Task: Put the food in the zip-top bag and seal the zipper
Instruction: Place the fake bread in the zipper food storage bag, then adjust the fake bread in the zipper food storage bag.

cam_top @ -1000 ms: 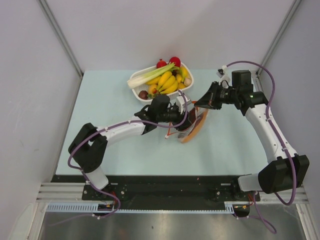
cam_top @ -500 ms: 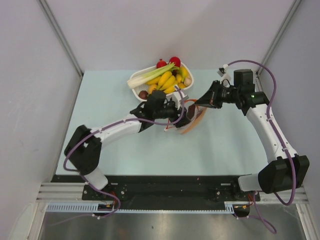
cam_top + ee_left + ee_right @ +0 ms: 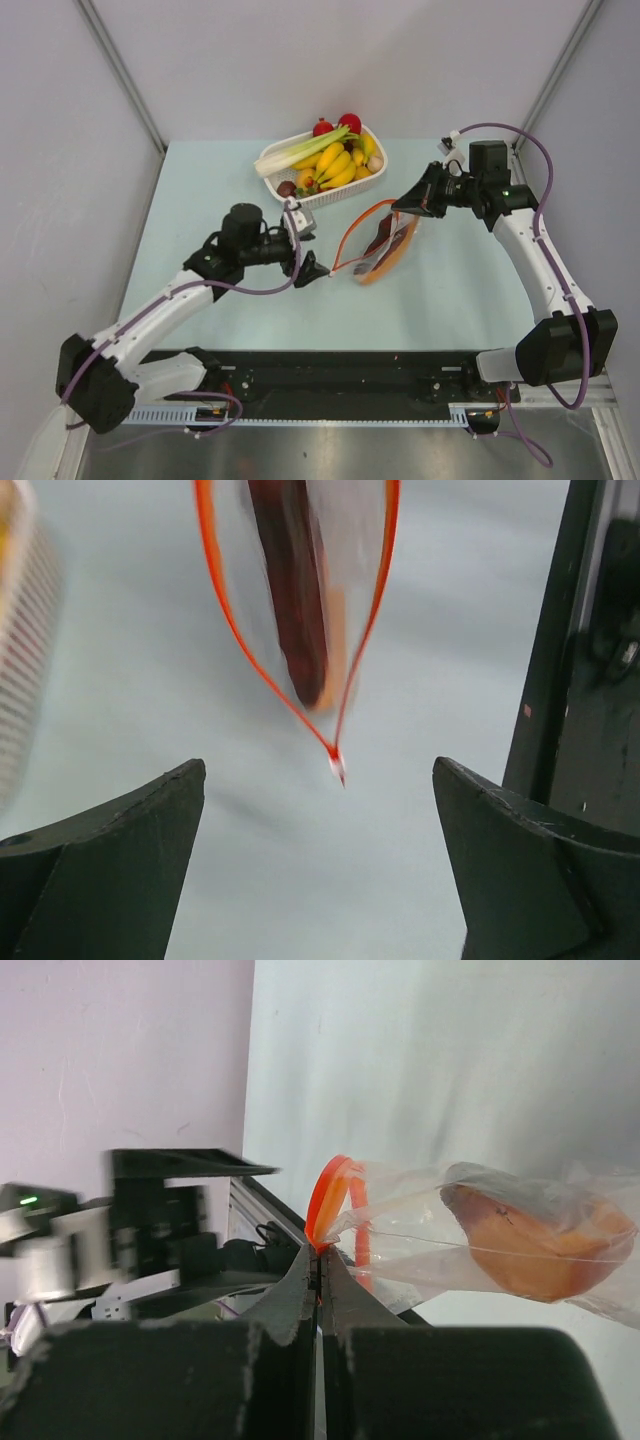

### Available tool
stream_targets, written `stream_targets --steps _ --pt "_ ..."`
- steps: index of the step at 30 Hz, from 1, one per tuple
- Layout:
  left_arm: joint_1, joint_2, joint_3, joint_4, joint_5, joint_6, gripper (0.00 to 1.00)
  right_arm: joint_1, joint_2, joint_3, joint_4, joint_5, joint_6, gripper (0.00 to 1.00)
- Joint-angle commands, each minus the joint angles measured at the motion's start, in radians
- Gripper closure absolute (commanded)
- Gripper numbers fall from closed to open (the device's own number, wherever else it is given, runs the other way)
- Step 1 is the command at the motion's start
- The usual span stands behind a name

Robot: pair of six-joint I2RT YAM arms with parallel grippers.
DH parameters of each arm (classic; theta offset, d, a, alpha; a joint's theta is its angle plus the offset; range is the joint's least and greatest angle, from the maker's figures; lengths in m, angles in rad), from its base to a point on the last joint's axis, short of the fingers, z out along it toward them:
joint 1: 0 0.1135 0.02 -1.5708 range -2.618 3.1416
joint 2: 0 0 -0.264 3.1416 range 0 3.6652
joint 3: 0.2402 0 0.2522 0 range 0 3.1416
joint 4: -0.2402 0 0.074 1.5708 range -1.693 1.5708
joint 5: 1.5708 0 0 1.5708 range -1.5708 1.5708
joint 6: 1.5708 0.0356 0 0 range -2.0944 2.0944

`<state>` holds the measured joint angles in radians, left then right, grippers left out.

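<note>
The clear zip-top bag (image 3: 388,247) hangs over the table's middle, and my right gripper (image 3: 408,208) is shut on the far end of its orange-red zipper (image 3: 350,235). In the right wrist view the jaws (image 3: 318,1252) pinch the zipper (image 3: 330,1195). An orange piece (image 3: 540,1245) lies in the bag (image 3: 470,1210). The mouth gapes toward my left gripper (image 3: 308,252), which is open and empty, a short way left of the bag. The left wrist view shows a dark purple-brown vegetable (image 3: 295,610) inside the bag, between the zipper's (image 3: 225,610) two sides. More food, a yellow banana bunch (image 3: 335,165), lies in the basket.
The white slatted basket (image 3: 372,178) stands at the back centre, holding a green-white leek (image 3: 300,152) and red pieces (image 3: 349,122). Its slats show at the left edge (image 3: 30,680) of the left wrist view. Grey walls close in the pale blue table (image 3: 460,300).
My left gripper opened wide and drew back to the left, away from the bag's mouth. The dark vegetable stayed in the bag. The right gripper kept its hold in place.
</note>
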<state>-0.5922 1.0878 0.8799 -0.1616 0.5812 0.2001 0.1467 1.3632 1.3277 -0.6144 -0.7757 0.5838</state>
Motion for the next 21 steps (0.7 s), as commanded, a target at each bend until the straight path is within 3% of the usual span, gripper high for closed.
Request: stream_targets --steps 1,9,13,14,21 --pt "0.011 0.067 -0.146 0.016 0.043 0.079 0.01 0.007 -0.010 0.004 0.031 -0.016 0.007 1.00" --pt "-0.047 0.178 -0.170 0.284 -0.122 -0.014 0.06 0.008 -0.010 -0.001 0.024 -0.007 -0.010 1.00" --pt "-0.049 0.273 -0.122 0.298 -0.086 -0.042 0.14 0.005 -0.007 -0.001 0.019 -0.008 -0.019 1.00" --pt "-0.049 0.288 -0.125 0.309 -0.063 -0.042 0.21 0.005 -0.009 -0.001 0.018 -0.004 -0.022 1.00" --pt "-0.057 0.305 -0.154 0.476 -0.017 -0.119 0.35 0.001 -0.013 -0.007 0.001 0.001 -0.035 1.00"
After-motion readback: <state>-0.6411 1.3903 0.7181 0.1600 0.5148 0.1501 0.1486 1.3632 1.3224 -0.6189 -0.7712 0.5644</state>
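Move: The white slider at the near-left corner of the zip-top bag's orange zipper is about 12 cm below the open left gripper, some 4 cm to its right and 1 cm ahead. The bread in the bag is about 13 cm right of the slider and 5 cm farther out. The produce basket is roughly 27 cm ahead of the left gripper and 3 cm right. From the right hand the slider is some 15 cm left, 7 cm back and 17 cm below. Drop the left gripper about 12 cm to the height of the bag's slider corner, easing back a touch and tipping its fingers some 10 degrees. Then slide it forward and right, roughly 4 cm each way, bringing the slider between the fingers as they close to about two-thirds open. Hold the right gripper still, shut on the bag's far end. ##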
